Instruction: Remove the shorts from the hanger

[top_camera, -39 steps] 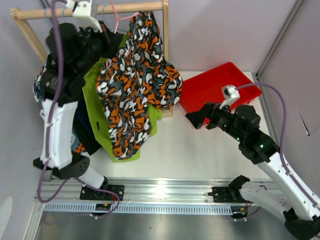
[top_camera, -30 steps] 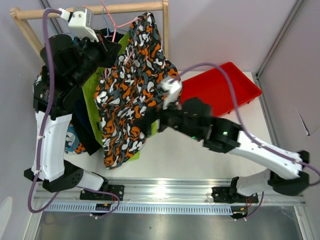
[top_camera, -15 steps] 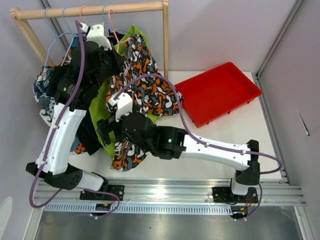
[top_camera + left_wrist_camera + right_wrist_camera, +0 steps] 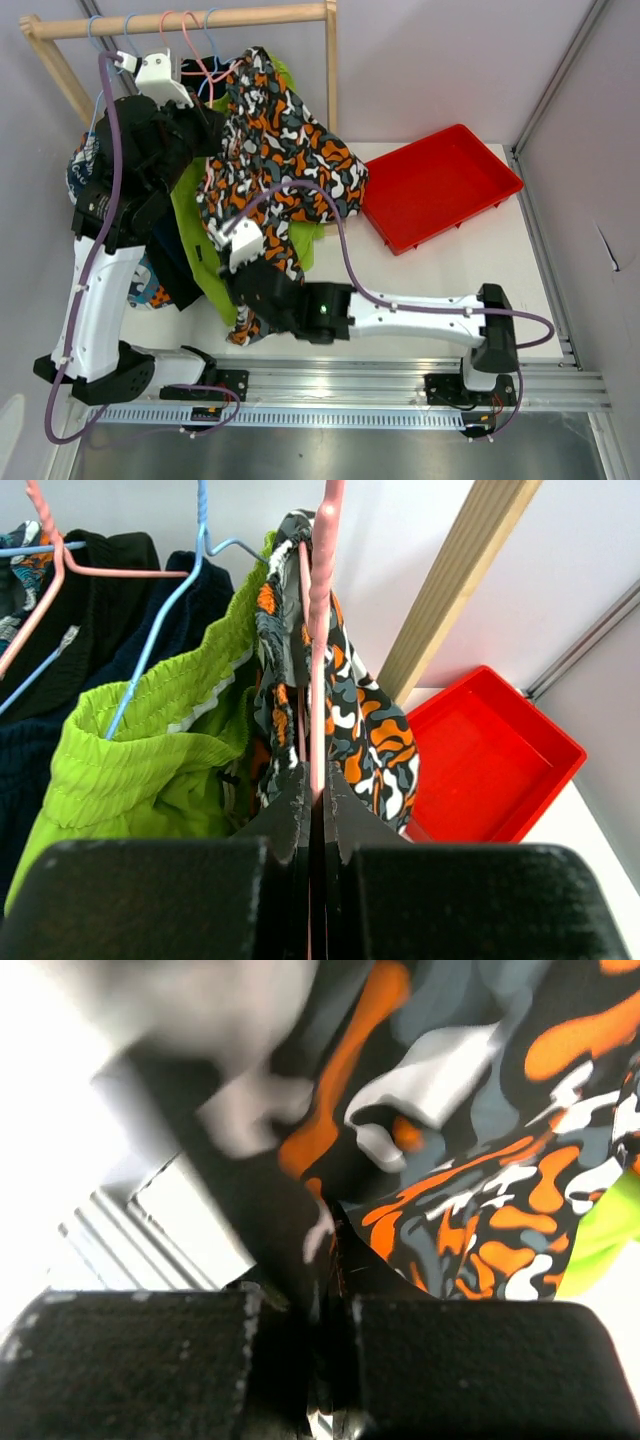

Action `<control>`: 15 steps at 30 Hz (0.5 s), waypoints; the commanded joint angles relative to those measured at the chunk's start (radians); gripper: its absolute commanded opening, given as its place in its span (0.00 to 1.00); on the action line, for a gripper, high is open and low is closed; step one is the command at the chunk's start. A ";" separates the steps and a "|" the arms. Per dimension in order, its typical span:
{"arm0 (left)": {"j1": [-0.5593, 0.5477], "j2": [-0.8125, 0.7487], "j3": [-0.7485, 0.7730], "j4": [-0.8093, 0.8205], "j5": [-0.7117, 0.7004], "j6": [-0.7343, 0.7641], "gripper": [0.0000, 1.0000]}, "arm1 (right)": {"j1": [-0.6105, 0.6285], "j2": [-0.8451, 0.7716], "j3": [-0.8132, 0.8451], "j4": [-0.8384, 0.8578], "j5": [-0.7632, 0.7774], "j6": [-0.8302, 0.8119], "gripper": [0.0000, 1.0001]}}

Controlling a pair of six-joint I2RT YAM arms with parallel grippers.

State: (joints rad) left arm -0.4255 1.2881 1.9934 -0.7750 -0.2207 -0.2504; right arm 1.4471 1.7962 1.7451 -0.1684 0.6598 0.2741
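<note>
The orange-black-white camouflage shorts hang from a pink hanger on the wooden rail. My left gripper is shut on the hanger's pink wire just below the shorts' waistband; in the top view the left gripper is up at the rack. My right gripper is shut on the camouflage shorts near the low hem, and the right gripper sits at the front left. Lime green shorts hang on a blue hanger beside dark navy shorts.
A red tray lies at the back right of the white table. The rack's wooden post stands between shorts and tray. Blue-orange-white patterned shorts hang at far left. The metal base rail runs along the near edge.
My right arm swung from the red tray across to the left, down to the camouflage shorts' lower hem, and shut on the fabric. The left arm shifted with the hanger.
</note>
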 commanded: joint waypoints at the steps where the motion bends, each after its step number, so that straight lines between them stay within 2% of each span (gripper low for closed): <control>1: 0.048 0.016 0.033 0.055 0.018 0.036 0.00 | 0.143 -0.113 -0.094 0.030 0.049 -0.032 0.00; 4: 0.105 0.063 0.102 0.043 0.047 0.039 0.00 | 0.301 -0.156 -0.212 0.008 0.171 -0.013 0.00; 7: 0.137 0.097 0.156 0.034 0.067 0.034 0.00 | 0.404 -0.175 -0.306 -0.029 0.221 0.118 0.00; 9: 0.145 0.117 0.166 0.029 0.081 0.025 0.00 | 0.432 -0.178 -0.334 -0.039 0.245 0.195 0.00; 12: 0.145 0.113 0.168 0.016 0.112 0.000 0.00 | 0.438 -0.173 -0.351 -0.059 0.297 0.224 0.00; 15: 0.143 0.065 0.136 -0.024 0.239 -0.032 0.00 | 0.371 -0.196 -0.332 -0.111 0.369 0.212 0.00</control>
State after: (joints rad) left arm -0.3077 1.3937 2.0953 -1.0142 -0.0341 -0.2497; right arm 1.8217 1.6291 1.3998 -0.2340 0.9909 0.4152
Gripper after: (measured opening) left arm 0.036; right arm 0.020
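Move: Ahead of the right hand, which already grips the lower end of the patterned shorts, their waistband sits on the pink hanger about 23 cm farther out, 5 cm to the right and 13 cm above. From that hand the hanger's pinched part lies some 17 cm straight ahead and 16 cm higher, the lime shorts about 17 cm ahead at much its own height. From the left hand, holding the hanger, the waistband is roughly 6 cm ahead, 5 cm right and 3 cm below. Dragging the lower end of the patterned shorts quickly back, the shut right fingers pull about 15 cm away from the hanger towards the table's front edge, easing down some 7 cm and to the right. The left hand keeps its pinch on the hanger as a counter-hold, shifts slightly forward and left, then sinks about 5 cm while tipping its fingers downward. ##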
